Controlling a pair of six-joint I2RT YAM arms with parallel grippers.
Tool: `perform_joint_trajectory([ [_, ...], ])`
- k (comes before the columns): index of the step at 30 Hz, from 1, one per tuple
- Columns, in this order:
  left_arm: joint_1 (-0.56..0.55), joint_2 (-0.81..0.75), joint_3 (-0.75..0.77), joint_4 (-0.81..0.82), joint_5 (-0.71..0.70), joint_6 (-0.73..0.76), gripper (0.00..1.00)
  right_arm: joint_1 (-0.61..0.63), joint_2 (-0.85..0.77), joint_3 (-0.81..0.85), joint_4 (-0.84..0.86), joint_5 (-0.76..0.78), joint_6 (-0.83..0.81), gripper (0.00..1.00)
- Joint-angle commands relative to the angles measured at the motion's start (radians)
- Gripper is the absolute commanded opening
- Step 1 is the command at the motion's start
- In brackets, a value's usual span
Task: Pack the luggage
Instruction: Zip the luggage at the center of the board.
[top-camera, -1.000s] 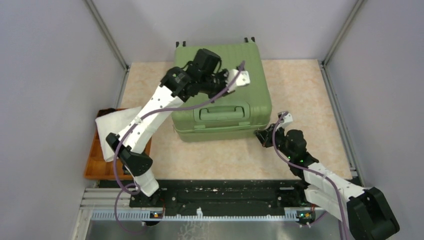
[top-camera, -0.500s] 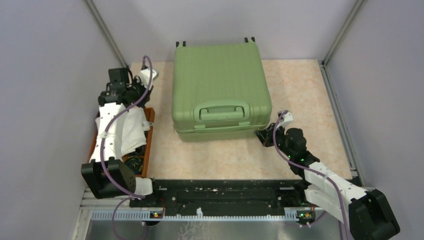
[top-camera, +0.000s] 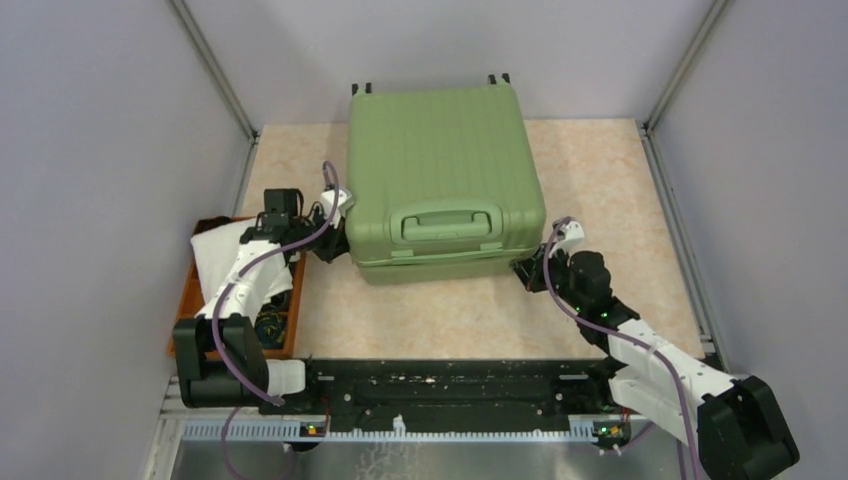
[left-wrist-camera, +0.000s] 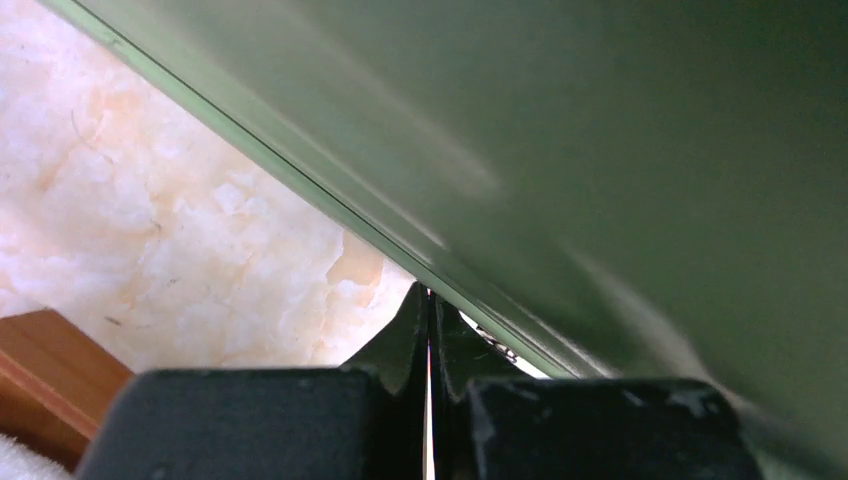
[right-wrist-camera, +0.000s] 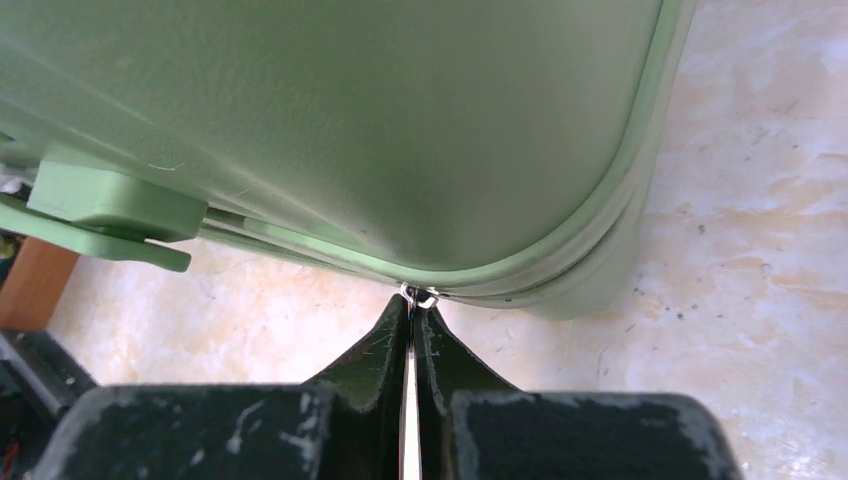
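Observation:
The luggage (top-camera: 440, 160), a light-green ribbed suitcase, lies flat on the table with its lid down and its handle (top-camera: 450, 225) facing me. My left gripper (top-camera: 333, 246) is shut, its tips (left-wrist-camera: 430, 292) touching the seam at the front left corner of the luggage (left-wrist-camera: 600, 120); nothing shows between them. My right gripper (top-camera: 522, 270) sits at the front right corner, and its tips (right-wrist-camera: 411, 294) are shut on a small silver zipper pull (right-wrist-camera: 424, 298) at the seam of the luggage (right-wrist-camera: 350, 120).
An orange-brown tray (top-camera: 185, 335) stands at the left table edge with a white cloth (top-camera: 225, 250) and a dark object in it. Grey walls and metal posts enclose the table on three sides. The suitcase's black wheels (top-camera: 361, 88) point to the back wall.
My left arm swung off the top of the luggage, out to the far left, then back in to the front left corner. The right arm barely moved.

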Motion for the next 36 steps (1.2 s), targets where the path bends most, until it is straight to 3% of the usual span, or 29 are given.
perform_joint_trajectory([
  [1, -0.101, -0.051, -0.051, 0.181, 0.202, -0.097, 0.00, 0.045, 0.017, 0.091, 0.055, 0.016, -0.031, 0.00],
  [9, -0.203, -0.060, -0.079, 0.274, 0.240, -0.241, 0.00, 0.243, 0.101, 0.163, 0.141, 0.136, -0.096, 0.00],
  [17, -0.240, -0.068, -0.049, 0.239, 0.256, -0.292, 0.00, 0.337, 0.181, 0.175, 0.316, 0.075, -0.116, 0.00],
  [21, -0.225, -0.073, 0.075, 0.041, 0.184, -0.121, 0.00, 0.299, 0.072, 0.166, 0.172, 0.149, -0.111, 0.00],
  [23, -0.182, -0.081, 0.150, -0.070, 0.154, -0.005, 0.04, 0.234, -0.024, 0.145, 0.086, 0.147, -0.089, 0.05],
  [28, -0.073, -0.120, 0.277, -0.254, 0.126, 0.165, 0.11, 0.043, -0.178, 0.072, -0.077, 0.031, -0.046, 0.07],
  [31, -0.070, -0.161, 0.282, -0.322, 0.132, 0.254, 0.19, 0.021, -0.217, 0.069, -0.173, 0.039, -0.058, 0.21],
  [36, -0.101, -0.227, 0.238, -0.321, 0.118, 0.347, 0.23, 0.021, -0.256, 0.078, -0.263, 0.104, -0.083, 0.39],
])
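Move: The zipper pull is pinched between the right fingertips, just round from the suitcase's front-right corner. From it, the latch is about 5 cm to the left, 1 cm farther out and 2 cm higher; the carry handle is some 11 cm left, 2 cm ahead and 6 cm higher. For the closed left fingers the suitcase's left wall is 1 cm to the right, level ahead, and the zipper pull about 30 cm right, 4 cm back, similar height. Against the suitcase's left wall near the front, the closed left fingers keep pushing, about 3 cm to the right, then hold; the right hand, still pinching the zipper pull, eases 2 cm forward while rolling. Then both open: the right lets go of the pull and backs off rightward and up some 5 cm, the left comes off the wall and rises about 12 cm, its fingers tilting upward. ##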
